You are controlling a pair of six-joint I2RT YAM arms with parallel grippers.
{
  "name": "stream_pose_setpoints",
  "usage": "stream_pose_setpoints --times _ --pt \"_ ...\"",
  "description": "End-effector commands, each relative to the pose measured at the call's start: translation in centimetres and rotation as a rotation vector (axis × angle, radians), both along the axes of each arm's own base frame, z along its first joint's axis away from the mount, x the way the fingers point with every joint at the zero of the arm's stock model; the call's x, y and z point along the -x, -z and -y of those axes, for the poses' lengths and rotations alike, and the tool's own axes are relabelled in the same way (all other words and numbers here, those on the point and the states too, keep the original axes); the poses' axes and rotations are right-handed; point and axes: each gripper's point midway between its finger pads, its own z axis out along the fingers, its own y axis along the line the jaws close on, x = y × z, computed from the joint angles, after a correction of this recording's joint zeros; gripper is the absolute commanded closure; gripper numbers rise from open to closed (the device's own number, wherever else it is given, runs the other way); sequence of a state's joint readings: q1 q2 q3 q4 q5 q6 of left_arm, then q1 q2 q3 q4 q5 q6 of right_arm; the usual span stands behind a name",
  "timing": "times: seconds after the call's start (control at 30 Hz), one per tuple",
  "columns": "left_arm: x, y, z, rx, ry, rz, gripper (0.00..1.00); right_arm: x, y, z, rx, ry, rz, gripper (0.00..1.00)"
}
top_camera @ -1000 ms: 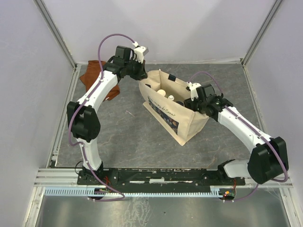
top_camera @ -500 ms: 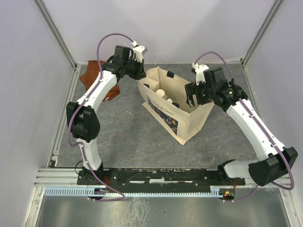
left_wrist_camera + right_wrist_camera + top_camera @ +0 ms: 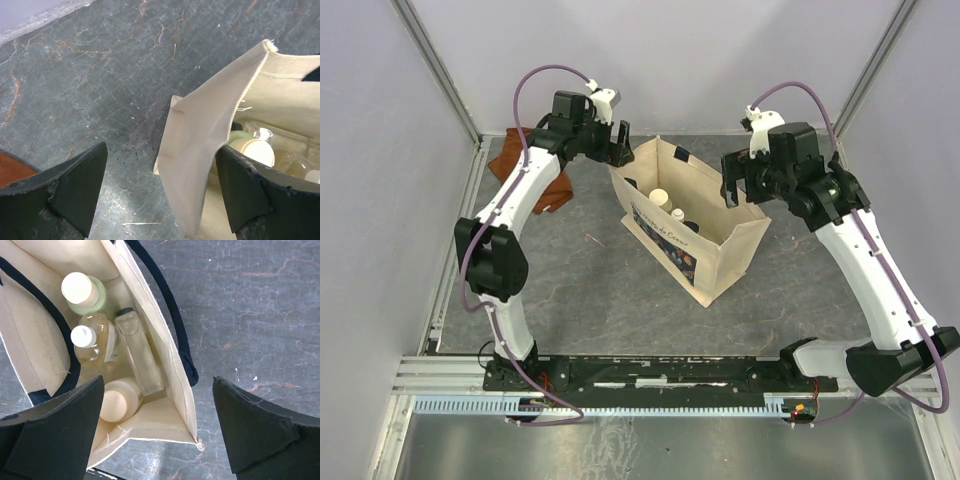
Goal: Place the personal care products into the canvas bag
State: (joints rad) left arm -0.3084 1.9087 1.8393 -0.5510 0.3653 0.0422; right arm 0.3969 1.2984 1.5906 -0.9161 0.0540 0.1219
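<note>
The beige canvas bag (image 3: 720,255) stands open mid-table, its dark floral panel facing front left. Inside it, the right wrist view shows the personal care products: an olive-green bottle (image 3: 87,295), an amber bottle (image 3: 95,342), a clear square bottle (image 3: 140,357) and a cream bottle (image 3: 117,402). My left gripper (image 3: 620,152) is open at the bag's far left corner, and the bag's edge (image 3: 200,140) hangs loose between its fingers. My right gripper (image 3: 740,185) hovers open above the bag's right end (image 3: 150,425), holding nothing.
A rust-brown folded cloth (image 3: 555,195) lies at the back left, partly under the left arm, and shows as a sliver (image 3: 10,170) in the left wrist view. Grey walls and a metal frame ring the stone-patterned tabletop (image 3: 600,290).
Both grippers have opened and the left has let go of the bag's edge. The right arm has lifted up and back from the bag's right end. The left gripper has shifted slightly up.
</note>
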Motion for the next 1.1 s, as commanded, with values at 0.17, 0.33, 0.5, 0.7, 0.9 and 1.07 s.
stream_pose_setpoints --times 0.17,0.33,0.5,0.7,0.9,1.07 --pt "1.3 -11.9 0.3 0.205 -0.056 0.198 0.04 -0.2 0.5 2.2 0.022 0.139 0.011 0.0" --pt "2.5 -14.4 -2.5 0.21 -0.194 0.237 0.04 0.5 0.0 4.4 0.029 0.249 0.038 0.0" --pt "5.0 -13.2 -8.0 0.081 -0.365 0.226 0.03 1.7 1.2 6.8 0.073 0.321 -0.004 0.0" --pt "8.4 -9.4 -12.8 0.031 -0.512 0.156 0.03 3.9 2.3 9.1 0.04 0.421 -0.015 0.0" --pt "11.1 -7.1 -15.7 0.017 -0.676 0.151 0.03 7.0 4.8 11.0 0.092 0.483 -0.076 0.0" --pt "12.3 -5.5 -17.7 -0.009 -0.8 0.135 0.02 8.2 6.3 11.2 0.093 0.482 -0.106 0.0"
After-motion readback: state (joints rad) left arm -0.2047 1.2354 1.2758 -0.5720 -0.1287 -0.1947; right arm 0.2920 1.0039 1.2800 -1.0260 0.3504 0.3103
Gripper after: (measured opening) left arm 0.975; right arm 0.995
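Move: Above the canvas bag's left end, the open left fingers straddle its rim, which lies only a few centimetres below and back. The bag's middle is some 16 cm to this hand's right, 12 cm back and 14 cm lower; the green bottle inside sits about 9 cm right, 8 cm back, and the brown cloth roughly 23 cm left, 7 cm farther out. From the right hand, the bag's middle is about 11 cm left, 4 cm ahead and 22 cm below. Lifting straight up off the bag's rim by about 12 cm, the left hand then swings left and back towards its own side, away from the bag, sinking again late and turning some 35 degrees counter-clockwise. The right hand, already clear above the bag, draws off to the right, then also back and a little down, turning clockwise. Both grippers stay wide open and empty. ##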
